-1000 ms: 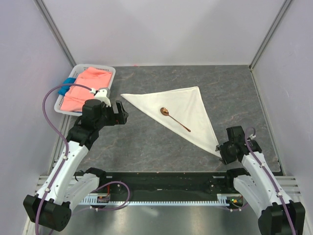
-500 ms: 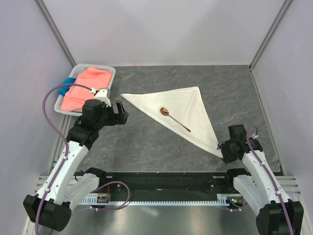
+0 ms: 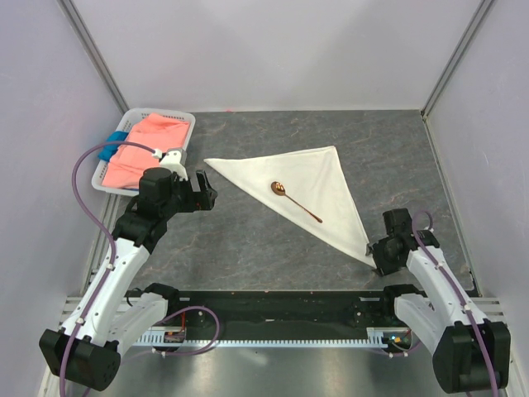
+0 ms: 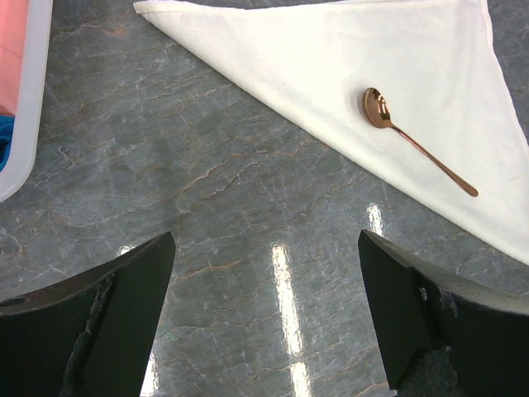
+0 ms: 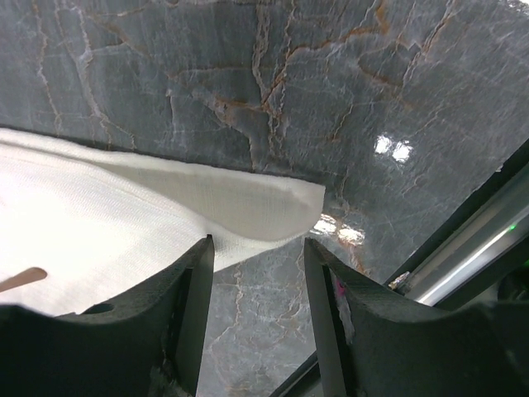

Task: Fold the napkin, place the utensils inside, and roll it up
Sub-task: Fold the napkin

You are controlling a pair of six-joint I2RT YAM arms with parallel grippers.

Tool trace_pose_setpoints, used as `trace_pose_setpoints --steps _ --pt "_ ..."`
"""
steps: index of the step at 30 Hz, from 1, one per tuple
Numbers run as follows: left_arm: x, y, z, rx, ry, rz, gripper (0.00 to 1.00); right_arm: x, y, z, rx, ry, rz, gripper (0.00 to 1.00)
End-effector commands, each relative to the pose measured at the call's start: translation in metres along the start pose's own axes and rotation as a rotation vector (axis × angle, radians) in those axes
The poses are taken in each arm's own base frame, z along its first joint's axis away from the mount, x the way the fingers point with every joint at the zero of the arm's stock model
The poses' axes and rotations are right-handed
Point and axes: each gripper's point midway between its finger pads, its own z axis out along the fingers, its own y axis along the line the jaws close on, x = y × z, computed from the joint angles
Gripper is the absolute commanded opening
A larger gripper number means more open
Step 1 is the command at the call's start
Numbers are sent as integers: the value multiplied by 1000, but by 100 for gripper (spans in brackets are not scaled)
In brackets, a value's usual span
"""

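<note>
The off-white napkin point(image 3: 318, 178) lies folded into a triangle on the dark marble tabletop, also in the left wrist view point(image 4: 331, 58). The copper spoon point(image 3: 294, 200) rests on it, bowl to the far left, handle toward the near right point(image 4: 417, 149). My right gripper point(image 3: 374, 258) stands open at the napkin's near-right corner point(image 5: 273, 205); the slightly raised corner lies just ahead of the fingertips, and nothing is gripped point(image 5: 258, 248). My left gripper point(image 3: 207, 188) hangs open over bare table left of the napkin point(image 4: 266, 248).
A white basket point(image 3: 183, 124) at the far left holds a salmon-pink cloth point(image 3: 145, 149) and a blue cloth point(image 3: 114, 142). The table's near edge and a metal rail point(image 5: 471, 265) lie close behind the right gripper. Walls enclose the table on three sides.
The right arm has shifted slightly at the napkin's near-right corner. The left arm, napkin and spoon have not moved.
</note>
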Motion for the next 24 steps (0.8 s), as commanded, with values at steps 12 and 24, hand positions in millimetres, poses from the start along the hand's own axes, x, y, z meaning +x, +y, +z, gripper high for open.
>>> trace_pose_setpoints --steps 12,24 --pt "-10 -7 -3 31 -37 -13 100 4 -12 26 49 0 53 52" --pt "-11 -8 -5 35 -41 -12 100 -6 -7 28 20 -60 76 24"
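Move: Just under the right gripper's half-open, downward-pointing fingers lies the napkin's near right corner, about 2 cm below and 1 cm to the right. From this hand the spoon on the napkin is some 19 cm ahead and 22 cm left, and the napkin's far right corner roughly 38 cm ahead and 12 cm left. The table's near edge runs about 7 cm behind, straight back. From the left hand, the near right corner is around 50 cm right, 12 cm back and 20 cm down. Lower the right gripper about 2 cm, nearly straight down, onto the napkin's near right corner with the fingers still half open. Once down, hold that height and close the fingers to about half their gap, so that the tips gather and pinch the cloth just inboard of the corner's tip. ##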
